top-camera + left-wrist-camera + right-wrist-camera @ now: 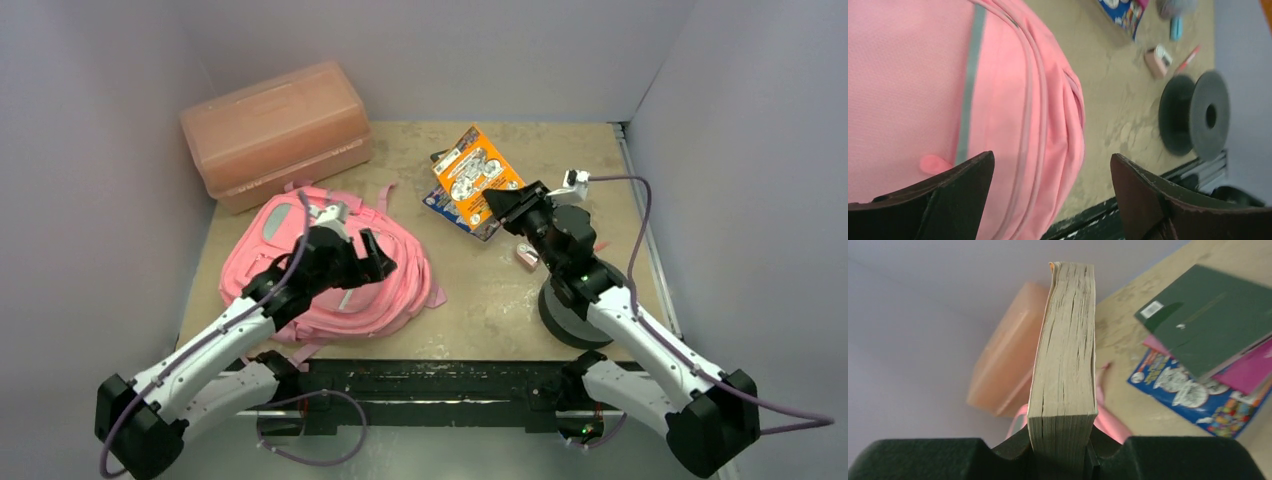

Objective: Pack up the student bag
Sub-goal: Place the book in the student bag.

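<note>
The student bag [290, 255] is a soft pink backpack with light grey strips, lying flat at the table's left. My left gripper [378, 258] hovers open over its right edge. In the left wrist view the bag [923, 75] fills the left side, and nothing sits between the spread fingers of the left gripper [1052, 167]. My right gripper [505, 205] is shut on a thick orange-covered book [472, 172], held tilted above the other books. The right wrist view shows the book's yellowed page edges [1065, 350] standing upright, clamped in the right gripper [1063, 440].
A salmon translucent box [275, 130] stands at the back left. A green book [1213, 315], a magenta one [1248, 372] and a blue one [1188, 395] lie stacked. A black spool [570, 315], a small pink item [527, 257] and a red pen [1188, 57] sit at the right.
</note>
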`<state>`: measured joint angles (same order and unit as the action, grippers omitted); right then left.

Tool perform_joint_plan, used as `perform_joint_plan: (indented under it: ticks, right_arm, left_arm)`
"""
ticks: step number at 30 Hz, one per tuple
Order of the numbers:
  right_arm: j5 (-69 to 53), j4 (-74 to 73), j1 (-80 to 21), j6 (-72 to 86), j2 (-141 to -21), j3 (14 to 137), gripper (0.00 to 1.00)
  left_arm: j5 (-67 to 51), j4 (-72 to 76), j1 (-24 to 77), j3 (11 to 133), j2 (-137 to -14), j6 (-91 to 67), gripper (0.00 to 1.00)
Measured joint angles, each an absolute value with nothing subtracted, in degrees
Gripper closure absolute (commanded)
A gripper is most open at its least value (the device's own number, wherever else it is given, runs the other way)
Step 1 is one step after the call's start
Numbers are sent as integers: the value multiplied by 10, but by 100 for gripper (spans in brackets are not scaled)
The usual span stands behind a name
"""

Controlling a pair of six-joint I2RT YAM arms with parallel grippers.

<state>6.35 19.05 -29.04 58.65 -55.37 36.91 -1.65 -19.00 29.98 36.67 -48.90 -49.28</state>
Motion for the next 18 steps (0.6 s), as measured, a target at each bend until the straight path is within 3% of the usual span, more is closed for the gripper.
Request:
perform_joint_plan:
  ticks: [5,11,18]
  right_arm:
    - [115,23,-285,468,-522,428,100]
    - [145,-100,-285,398,-416,423,100]
    - [159,-165,-285,363,-342,418,100]
  left_arm:
    - [71,-268,464,472,-609,-388,21]
    - [152,-314,558,570,-749,-265,22]
    - [171,-364,585,601,-822,-172,43]
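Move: The bag's open right-hand edge lies some 8 cm to the left hand's right, about 5 cm back and 12 cm below it. The bag's middle is about 9 cm to that hand's left, level with it and 11 cm down. From the right hand, which already holds the orange book, that edge is about 17 cm left, 13 cm back and 22 cm below; the green notebook is 9 cm ahead, 4 cm left; the stapler 8 cm back, 8 cm right, both some 28 cm down. Rightward and a little back, then down, the left hand swings about 8 cm across and 6 cm lower towards the bag's right edge, rolling its left side up and turning clockwise while its open fingers narrow somewhat. Meanwhile the right hand draws right and back, some 10 cm farther from the bag, keeping its grip on the orange book and rolling its left side down. ##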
